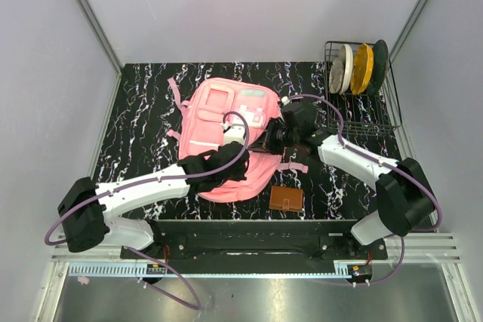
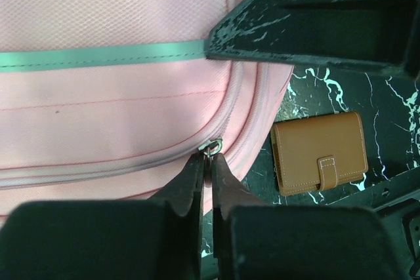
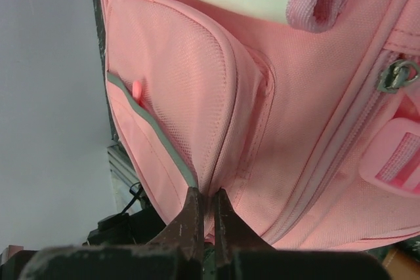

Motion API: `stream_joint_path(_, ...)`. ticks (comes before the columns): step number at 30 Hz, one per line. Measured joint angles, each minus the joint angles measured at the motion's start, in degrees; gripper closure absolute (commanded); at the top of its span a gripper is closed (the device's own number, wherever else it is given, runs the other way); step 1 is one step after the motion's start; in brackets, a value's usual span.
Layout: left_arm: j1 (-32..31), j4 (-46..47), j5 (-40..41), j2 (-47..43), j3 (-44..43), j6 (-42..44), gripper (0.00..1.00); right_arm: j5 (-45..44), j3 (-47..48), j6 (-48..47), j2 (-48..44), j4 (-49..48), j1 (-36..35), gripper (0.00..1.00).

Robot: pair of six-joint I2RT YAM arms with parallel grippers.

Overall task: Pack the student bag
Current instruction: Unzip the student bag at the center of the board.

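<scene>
The pink student bag (image 1: 219, 122) lies flat in the middle of the black marbled table. My left gripper (image 1: 245, 170) is at its near right edge, shut on a small metal zipper pull (image 2: 211, 147) of the main zip; the fingertips (image 2: 210, 157) meet just below the ring. My right gripper (image 1: 275, 137) comes in from the right and is shut (image 3: 205, 196) on a pinch of the student bag's fabric (image 3: 262, 129), where the mint-trimmed pocket (image 3: 157, 136) ends. A second zipper pull (image 3: 397, 77) hangs free further along the bag.
A brown leather wallet (image 1: 287, 198) lies on the table just right of the bag's near corner, also in the left wrist view (image 2: 319, 152). A wire rack (image 1: 370, 122) at the back right holds white, yellow and dark plates (image 1: 358, 69). White walls enclose the table.
</scene>
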State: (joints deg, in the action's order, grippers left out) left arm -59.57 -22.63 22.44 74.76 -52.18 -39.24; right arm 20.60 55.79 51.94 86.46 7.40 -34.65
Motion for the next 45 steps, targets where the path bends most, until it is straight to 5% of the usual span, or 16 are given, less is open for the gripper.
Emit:
stream_joint_path(7,1.7,-4.4,1.9,-0.7,-0.4,0.2,1.00,0.2,1.6,-6.4,-0.9,5.8,4.7,1.00)
stream_joint_path(21,20.5,-12.2,-1.2,-8.3,3.2,0.0,1.00,0.3,3.9,-12.7,-0.9,9.4,8.8,1.00)
stream_joint_path(23,20.9,-12.3,-1.4,-7.9,3.2,-0.1,0.93,0.6,4.2,-12.9,-0.9,9.6,8.8,1.00)
stream_joint_path(26,21.5,-12.9,-1.6,-6.0,2.8,0.4,0.61,1.4,4.4,-13.1,-0.8,9.7,8.8,0.97)
stream_joint_path(28,21.5,-13.8,-1.7,-5.6,2.7,1.7,0.38,1.6,4.4,-13.1,-0.8,9.7,9.0,0.82)
stream_joint_path(31,20.7,-14.1,-1.7,-7.3,2.8,3.9,0.32,2.6,4.2,-12.4,-0.8,9.0,9.8,0.56)
stream_joint_path(34,19.5,-13.2,-2.3,-12.0,2.7,5.7,0.29,4.2,3.2,-10.6,-0.8,6.8,10.4,0.42)
stream_joint_path(45,17.7,-10.5,-4.0,-17.2,1.8,10.4,0.28,10.8,-6.3,0.0,-3.0,-5.8,10.8,0.49)
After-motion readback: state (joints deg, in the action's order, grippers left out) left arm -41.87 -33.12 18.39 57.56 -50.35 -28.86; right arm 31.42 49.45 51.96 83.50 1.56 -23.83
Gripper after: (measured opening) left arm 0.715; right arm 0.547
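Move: In the left hand is the zipper pull, at the right-hand bend of the student bag's front zip; the zip's left bend lies about 15 cm to its left, 4 cm farther out and near level. The brown wallet sits some 12 cm right, 8 cm back and 7 cm below. The right hand, pinching the front pocket's right edge, has the pull about 6 cm back and 3 cm left of it, and the white label pocket roughly 10 cm ahead, 2 cm left. Dragging the zipper pull about 13 cm left and slightly forward along the bag's lower seam, the left hand turns some 20 degrees counter-clockwise, then opens wide, lets go and rises about 6 cm. Against it the right hand, keeping its pinch on the pocket edge, draws some 6 cm right and 3 cm forward, then opens around the edge and eases back a little. ##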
